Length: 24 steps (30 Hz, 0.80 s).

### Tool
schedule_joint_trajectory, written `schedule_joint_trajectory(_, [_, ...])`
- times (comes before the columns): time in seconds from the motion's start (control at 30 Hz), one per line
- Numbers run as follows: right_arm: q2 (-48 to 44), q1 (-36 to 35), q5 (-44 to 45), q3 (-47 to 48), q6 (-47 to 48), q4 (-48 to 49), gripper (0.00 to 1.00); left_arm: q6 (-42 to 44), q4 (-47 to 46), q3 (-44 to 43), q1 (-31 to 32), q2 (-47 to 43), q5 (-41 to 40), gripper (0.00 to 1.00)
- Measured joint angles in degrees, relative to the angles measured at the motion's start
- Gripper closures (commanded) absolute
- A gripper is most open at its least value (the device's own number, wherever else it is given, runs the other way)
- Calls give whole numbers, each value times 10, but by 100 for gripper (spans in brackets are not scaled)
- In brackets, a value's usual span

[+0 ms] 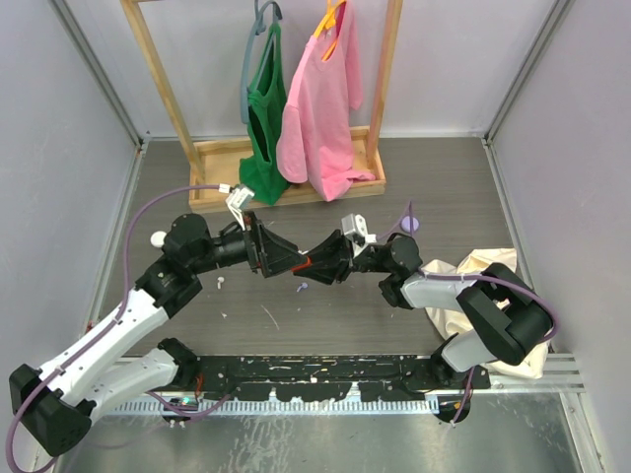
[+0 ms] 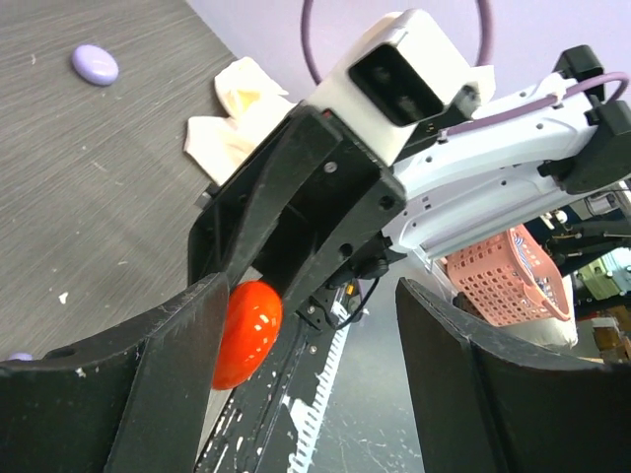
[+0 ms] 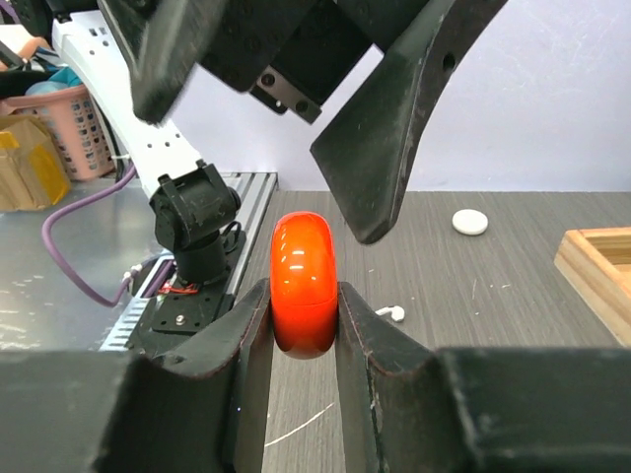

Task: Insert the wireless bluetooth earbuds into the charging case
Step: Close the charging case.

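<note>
The charging case [image 3: 304, 281], a glossy red rounded shell, stands on edge, clamped between the fingers of my right gripper [image 3: 304, 301] above the table. In the top view the two grippers meet at mid-table, the right gripper [image 1: 317, 264] holding the case [image 1: 308, 264]. My left gripper [image 2: 311, 305] is open and straddles the case [image 2: 246, 330], which lies against its left finger [image 2: 168, 374]; the other finger stands well apart. One tiny pale earbud [image 3: 391, 313] lies on the table beyond the case, also visible as the earbud [image 1: 220, 281]. A small lavender piece [image 1: 302, 288] lies just below the grippers.
A wooden rack [image 1: 207, 148] with green [image 1: 261, 118] and pink [image 1: 320, 99] garments stands at the back. A lavender disc [image 1: 409, 224] and a white disc [image 1: 158, 237] lie on the table. A cream cloth bag [image 1: 463, 271] sits at the right; the arm rail [image 1: 315, 379] runs along the near edge.
</note>
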<state>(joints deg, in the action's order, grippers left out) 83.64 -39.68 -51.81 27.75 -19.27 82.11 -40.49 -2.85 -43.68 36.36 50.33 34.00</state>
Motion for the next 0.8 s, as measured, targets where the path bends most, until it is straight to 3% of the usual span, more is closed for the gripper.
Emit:
schedule_joint_trajectory(0.37, [-21,0,-6,-4,37,-80,99,11,4,0,0,-22,-11,21])
schedule_joint_trajectory(0.53, [-51,3,28,-4,52,-169,99,54,98,-8,0,-53,-84,14])
schedule_joint_trajectory(0.8, [-72,34,123,14,55,-349,98,130,322,-88,0,-80,-269,1])
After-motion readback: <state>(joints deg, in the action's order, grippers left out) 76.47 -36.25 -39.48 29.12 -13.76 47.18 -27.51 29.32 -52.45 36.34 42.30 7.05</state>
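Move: The charging case is already pinched in the right fingers, its middle about 2 cm left of that hand point. From the left hand, half open beside it, the case lies some 4 cm to the right, 2 cm ahead and 3 cm lower. On the table some 22 cm below the right hand, a purple earbud lies nearly straight underneath and a white earbud about 8 cm ahead and 2 cm left. Left hand retreats left about 8 cm, opening wider; right lowers the still-pinched case some 6 cm, also forward. ##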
